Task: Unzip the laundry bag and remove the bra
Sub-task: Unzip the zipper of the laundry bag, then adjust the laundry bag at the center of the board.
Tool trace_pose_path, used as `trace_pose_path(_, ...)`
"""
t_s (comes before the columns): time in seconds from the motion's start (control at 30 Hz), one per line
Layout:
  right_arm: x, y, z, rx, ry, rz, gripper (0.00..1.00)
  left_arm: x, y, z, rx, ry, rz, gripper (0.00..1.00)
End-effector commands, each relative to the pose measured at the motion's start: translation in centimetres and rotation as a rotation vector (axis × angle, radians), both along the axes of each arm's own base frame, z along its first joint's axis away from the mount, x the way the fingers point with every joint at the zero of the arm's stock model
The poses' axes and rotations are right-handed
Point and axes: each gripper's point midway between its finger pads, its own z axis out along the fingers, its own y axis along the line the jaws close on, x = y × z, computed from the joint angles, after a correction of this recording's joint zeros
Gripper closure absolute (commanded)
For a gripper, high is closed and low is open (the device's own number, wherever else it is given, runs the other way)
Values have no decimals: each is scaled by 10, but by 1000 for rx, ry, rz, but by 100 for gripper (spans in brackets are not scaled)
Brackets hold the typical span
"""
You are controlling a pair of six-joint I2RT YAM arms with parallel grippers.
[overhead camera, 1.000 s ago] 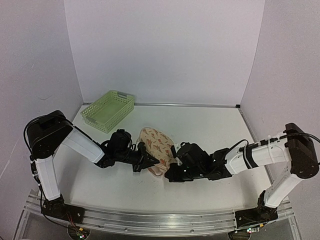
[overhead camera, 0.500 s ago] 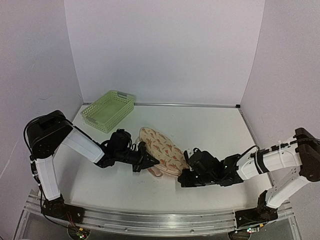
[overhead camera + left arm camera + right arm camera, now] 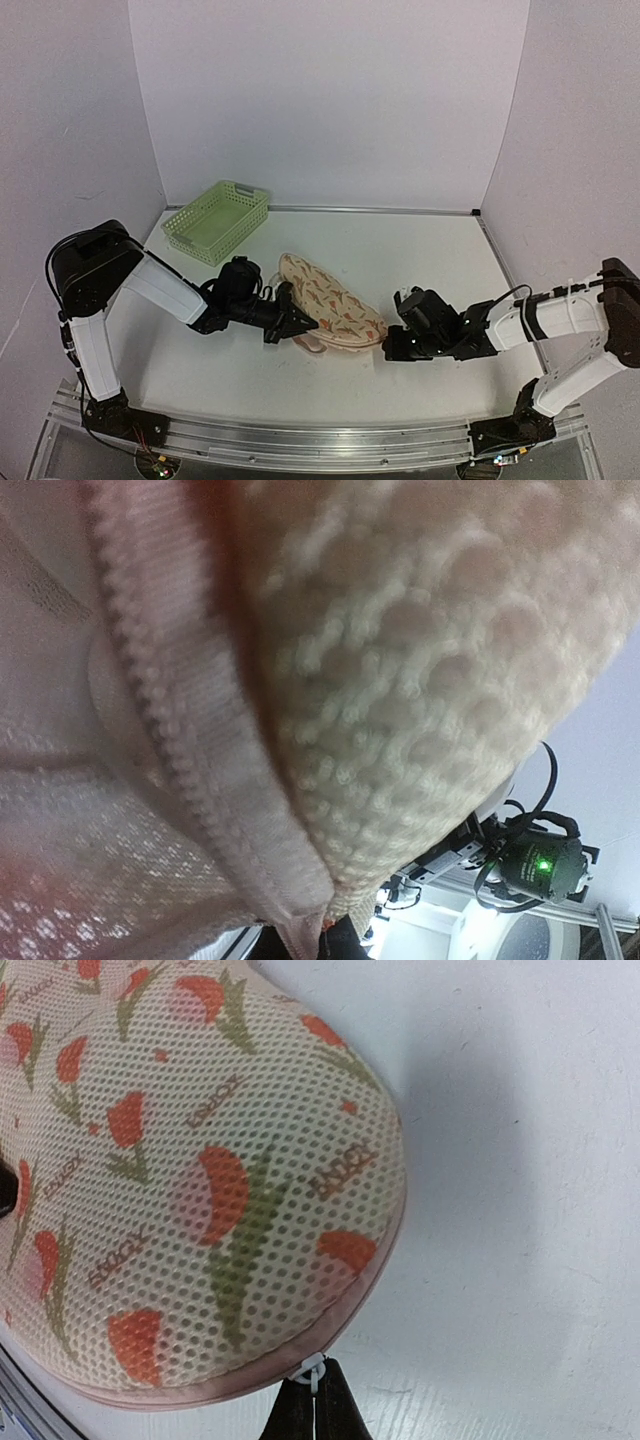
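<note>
The laundry bag (image 3: 332,308), beige-pink with orange-red and green motifs, lies mid-table and stretches between both grippers. My left gripper (image 3: 302,326) is shut on the bag's left edge. In the left wrist view the fabric and zip teeth (image 3: 150,710) fill most of the frame, and only the tips of the left gripper (image 3: 340,945) show at the bottom. My right gripper (image 3: 388,346) is at the bag's right end. In the right wrist view the right gripper (image 3: 316,1402) is shut on the white zip pull (image 3: 312,1371) at the rim of the bag (image 3: 190,1180). The bra is hidden.
A light green lattice basket (image 3: 218,220) stands at the back left, near the left wall. White walls close in the table on three sides. Bare white table surface (image 3: 430,260) lies behind and to the right of the bag.
My right gripper has travelled right along the bag's near edge with the zip pull in it. The bag now lies longer and flatter. The left arm has held still.
</note>
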Motion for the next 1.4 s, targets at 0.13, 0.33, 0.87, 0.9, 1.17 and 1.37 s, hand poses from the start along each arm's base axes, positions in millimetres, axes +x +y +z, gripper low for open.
trace_pose_path(0.13,8,-8,2,-20,-26,8,100,9,-2,39,-62,-97,-49,100)
trace_pose_path(0.33,-14,3,0,36,2,56,100,31,1,39,-46,-113,-43,100)
trace_pose_path(0.87,-46,73,25,133,-25,159,100,99,9,18,135,-172,-69,97)
trace_pose_path(0.9,-45,77,24,130,-19,159,100,103,10,16,174,-184,-70,95)
trace_pose_path(1.17,-27,106,32,98,-47,146,100,129,21,15,299,-244,-77,71)
trace_pose_path(1.37,-12,135,36,85,-65,163,100,141,36,27,410,-312,-56,52)
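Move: The left fingers hold the laundry bag's edge, the bag's middle about 4 cm to their right, 5 cm ahead and 4 cm lower; its far end reaches some 15 cm ahead and 6 cm left. The right hand grips the zipper pull, about 16 cm right of the left hand, 3 cm farther back and 4 cm lower. From the right hand the bag's middle lies about 12 cm left, 8 cm ahead. The green basket stands roughly 28 cm ahead and 28 cm left of the left hand. Still pinching the zipper pull, the right hand stops pulling rightward and carries the pull back about 5 cm, then left, some 11 cm in all. The left hand travels forward about 13 cm over the bag, shut for the first half, then opens to nearly half and lets go of the edge, its fingertips tipping down some 20 degrees. ##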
